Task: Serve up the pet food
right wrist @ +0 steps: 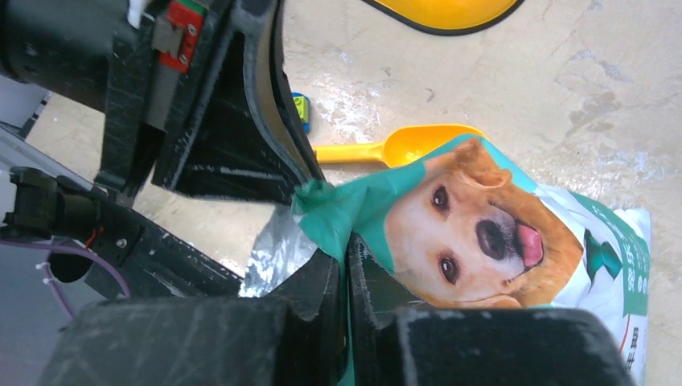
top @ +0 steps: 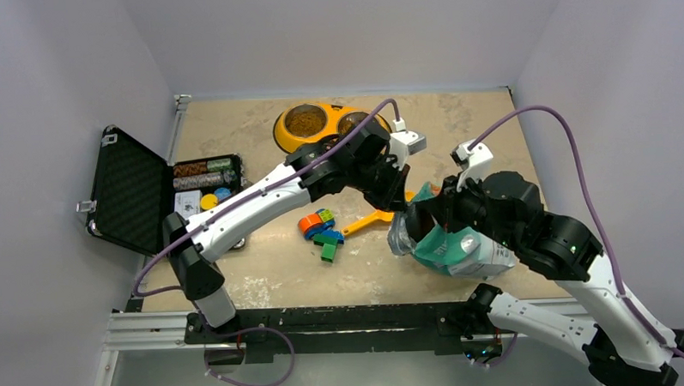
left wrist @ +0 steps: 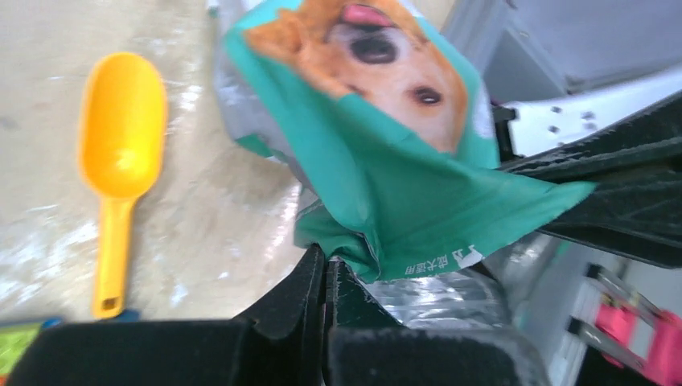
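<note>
A teal-green and white bag (top: 450,245) printed with a golden dog is held up, tilted, at the table's right, silver lining showing at its mouth. My left gripper (left wrist: 326,269) is shut, with a bunched teal corner of the bag (left wrist: 386,161) at its fingertips. My right gripper (right wrist: 346,251) is shut on the same bag (right wrist: 482,233), with teal film between its fingers. In the top view the left gripper (top: 399,204) and the right gripper (top: 425,214) meet at the bag's open end. Brown pet food (top: 306,119) shows in the yellow bowl (top: 282,131). The bag's inside is hidden.
A yellow scoop (top: 370,222) lies on the table just left of the bag, bowl end toward it. Colourful toy blocks (top: 321,231) sit beside the scoop's handle. An open black case (top: 128,188) with small items lies at the left edge.
</note>
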{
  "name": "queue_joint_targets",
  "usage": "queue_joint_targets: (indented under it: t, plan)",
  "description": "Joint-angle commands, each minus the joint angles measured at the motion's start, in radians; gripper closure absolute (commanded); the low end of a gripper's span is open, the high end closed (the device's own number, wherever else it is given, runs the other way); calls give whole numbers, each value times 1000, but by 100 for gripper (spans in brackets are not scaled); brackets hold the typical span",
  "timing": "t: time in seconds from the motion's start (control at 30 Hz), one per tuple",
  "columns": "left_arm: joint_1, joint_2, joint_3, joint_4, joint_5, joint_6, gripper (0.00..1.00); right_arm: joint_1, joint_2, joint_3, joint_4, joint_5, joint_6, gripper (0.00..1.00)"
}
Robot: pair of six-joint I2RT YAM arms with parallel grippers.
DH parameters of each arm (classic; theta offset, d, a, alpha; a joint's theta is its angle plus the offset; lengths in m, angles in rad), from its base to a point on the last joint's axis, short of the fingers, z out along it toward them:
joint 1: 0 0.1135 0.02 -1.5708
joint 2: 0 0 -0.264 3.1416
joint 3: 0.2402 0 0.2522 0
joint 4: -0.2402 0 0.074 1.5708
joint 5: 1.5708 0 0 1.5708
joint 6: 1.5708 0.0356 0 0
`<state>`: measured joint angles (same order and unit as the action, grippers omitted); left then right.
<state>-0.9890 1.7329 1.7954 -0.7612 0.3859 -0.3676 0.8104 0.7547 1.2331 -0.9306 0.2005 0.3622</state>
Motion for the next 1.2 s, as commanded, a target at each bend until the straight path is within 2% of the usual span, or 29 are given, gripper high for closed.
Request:
queue_joint_targets:
  t: [0.0,0.07,0.1,0.17,0.27,0.4,0.57,0.77,0.93,1.17]
  plan:
    - [32,-116,0,-10,-338,16,100,6,35,55,71,-60,-56,80]
    - [32,-141,11,-74,-452,-37,100,14,68,71,53,-86,-84,42]
    - [32,-152,17,-116,-503,-68,100,28,81,78,49,-82,-98,29]
    - [32,-181,17,-200,-613,-150,100,70,96,90,56,-60,-128,21]
    - [34,-234,11,-296,-713,-252,100,137,112,96,78,-95,-180,16]
    - [48,-252,41,-384,-703,-369,100,288,171,97,84,-99,-222,12]
    - [91,-201,155,-444,-640,-478,100,422,197,81,119,47,-200,9]
    - [157,-96,332,-603,-546,-714,100,518,229,77,102,229,-134,7]
    - [183,-93,353,-569,-430,-844,100,565,231,49,114,356,-29,6]
    - [194,-96,360,-493,-329,-946,100,638,287,53,169,423,-28,4]
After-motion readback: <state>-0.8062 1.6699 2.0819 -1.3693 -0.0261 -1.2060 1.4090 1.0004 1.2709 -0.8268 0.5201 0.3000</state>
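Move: The left fingers already pinch the bag's rim just left of the right hand's own grip. The bag's middle lies about 17 cm right of the left hand, 9 cm back and 12 cm below. From that hand the scoop is 3 cm left, 2 cm back and 20 cm down, and the toy blocks some 17 cm left and 6 cm back, also on the table. From the right hand, the loose mouth edge lies roughly 7 cm back, 3 cm left and 7 cm lower. The right fingers let go of the rim and open wide, while the left hand keeps its pinch and hauls the bag left by about 13 cm, also some 5 cm forward and 4 cm up, swinging round counter-clockwise about 60 degrees. The opened right hand sweeps some 11 cm left and 5 cm back, round to the near side of the mouth, where its spread fingers face the loose corner. ##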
